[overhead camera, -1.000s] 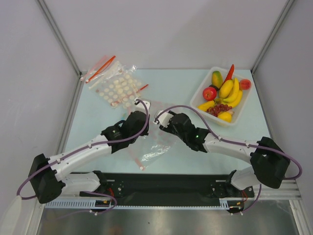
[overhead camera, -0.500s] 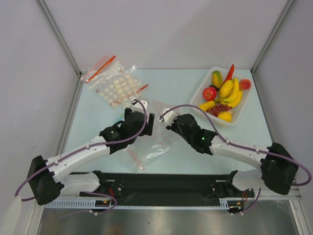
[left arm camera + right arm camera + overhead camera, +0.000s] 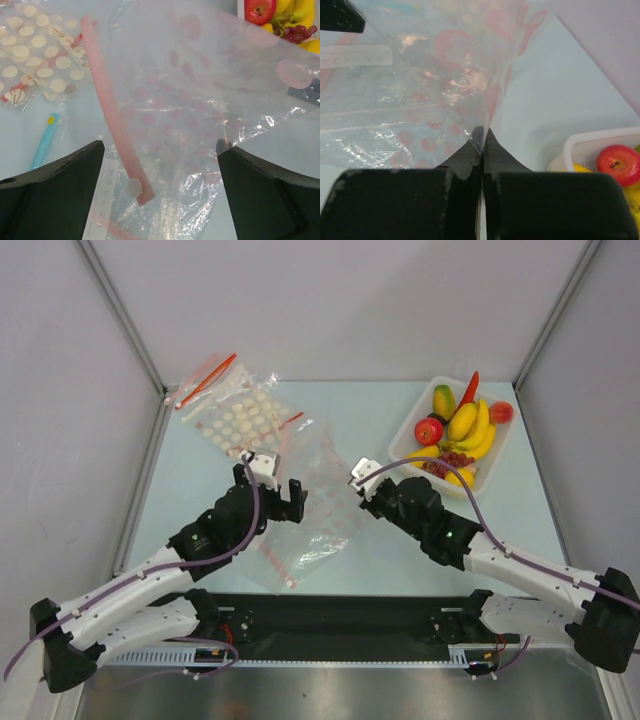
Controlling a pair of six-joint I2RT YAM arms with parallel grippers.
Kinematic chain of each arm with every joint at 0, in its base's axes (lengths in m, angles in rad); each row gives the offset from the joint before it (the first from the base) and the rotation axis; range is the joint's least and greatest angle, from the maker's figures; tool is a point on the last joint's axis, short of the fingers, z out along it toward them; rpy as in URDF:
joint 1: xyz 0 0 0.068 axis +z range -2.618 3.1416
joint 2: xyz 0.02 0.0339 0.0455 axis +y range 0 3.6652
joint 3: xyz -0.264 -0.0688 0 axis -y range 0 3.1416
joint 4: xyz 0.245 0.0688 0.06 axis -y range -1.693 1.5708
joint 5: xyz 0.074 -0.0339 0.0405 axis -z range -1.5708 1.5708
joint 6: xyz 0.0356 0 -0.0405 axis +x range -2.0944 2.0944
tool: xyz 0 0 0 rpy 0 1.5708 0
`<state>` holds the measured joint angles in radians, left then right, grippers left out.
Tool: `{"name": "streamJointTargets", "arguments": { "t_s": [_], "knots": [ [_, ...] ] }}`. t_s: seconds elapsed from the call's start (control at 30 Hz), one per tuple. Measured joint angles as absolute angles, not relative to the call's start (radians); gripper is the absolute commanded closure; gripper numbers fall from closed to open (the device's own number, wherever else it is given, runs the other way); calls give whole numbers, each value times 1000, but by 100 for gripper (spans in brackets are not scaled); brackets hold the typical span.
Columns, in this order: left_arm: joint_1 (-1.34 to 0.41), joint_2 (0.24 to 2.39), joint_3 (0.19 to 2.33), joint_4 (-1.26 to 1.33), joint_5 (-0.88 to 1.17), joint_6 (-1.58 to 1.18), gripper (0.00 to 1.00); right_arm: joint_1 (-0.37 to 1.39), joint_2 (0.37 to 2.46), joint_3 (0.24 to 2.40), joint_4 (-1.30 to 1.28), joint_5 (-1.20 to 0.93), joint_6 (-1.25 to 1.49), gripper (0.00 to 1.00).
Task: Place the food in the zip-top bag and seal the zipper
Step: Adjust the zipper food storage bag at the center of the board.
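The food (image 3: 455, 435) lies heaped in a white tray (image 3: 478, 483) at the back right; its red apple (image 3: 260, 9) (image 3: 618, 162) shows in both wrist views. The zip-top bag (image 3: 312, 548) (image 3: 195, 200) lies crinkled on the table centre, its zipper (image 3: 278, 568) at the near-left end. Over it a pink-dotted clear bag (image 3: 335, 495) (image 3: 200, 85) is lifted. My right gripper (image 3: 354, 485) (image 3: 483, 131) is shut on that dotted bag's edge. My left gripper (image 3: 270, 480) (image 3: 160, 145) stands open just left of both bags, holding nothing.
White-dotted clear bags (image 3: 240, 420) (image 3: 35, 55) with red strips lie at the back left. The lifted bag's pink strip (image 3: 112, 120) ends in a white slider (image 3: 132, 187). A light-blue stick (image 3: 44, 147) lies on the table to the left. Grey walls close the sides.
My left gripper has opened, let go of the bags and risen a little. My right gripper has shut on the dotted bag's edge and lifted it.
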<state>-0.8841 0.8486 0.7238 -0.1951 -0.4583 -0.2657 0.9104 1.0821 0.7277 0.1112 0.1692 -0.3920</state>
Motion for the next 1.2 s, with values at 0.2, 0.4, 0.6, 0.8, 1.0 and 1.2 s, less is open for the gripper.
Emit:
{"name": "streamJointTargets", "arguments": {
  "t_s": [0.2, 0.4, 0.6, 0.8, 1.0, 1.2],
  "knots": [
    [-885, 750, 636, -106, -349, -208, 0, 826, 974, 705, 99, 36, -323, 100],
    [-886, 649, 587, 0, -228, -158, 0, 693, 933, 689, 83, -136, -243, 100],
    [-886, 611, 524, 103, -189, -115, 0, 584, 901, 660, 79, -277, -159, 100],
    [-886, 587, 486, 152, -203, -76, 0, 470, 909, 652, 86, -401, -75, 100],
    [-888, 544, 382, 262, -204, 24, 0, 406, 905, 640, 102, -510, -17, 100],
    [-900, 647, 377, 278, -205, 110, 0, 382, 874, 635, 107, -571, 24, 100]
  ]
}}
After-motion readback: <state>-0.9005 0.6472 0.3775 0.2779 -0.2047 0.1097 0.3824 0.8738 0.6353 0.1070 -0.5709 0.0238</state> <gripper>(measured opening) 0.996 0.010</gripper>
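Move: The right hand, already holding an edge of the clear bag, is roughly above the board's centre, which lies some 18 cm below and about 2 cm to its left; the fruit basket stands about 25 cm to its right and 12 cm farther out. From the open left hand the held bag's middle is some 6 cm ahead, 5 cm right and 10 cm down. Low on the board, the dotted bags lie 18 cm ahead and 15 cm left of that hand, the blue zip strip about 15 cm left and 1 cm ahead. Keeping the bag's edge pinched in its shut fingers, the right hand draws it about 6 cm to the right, towards the fruit basket's side, lifting it 2 cm or so early on while the wrist steadily rolls and tips by some 30 degrees, its left side coming up. The left hand, still wide open, backs off towards its base and a little right while rising about 4 cm, then sinks again to around its first height, its fingers tilting up about 20 degrees and swinging clockwise. ##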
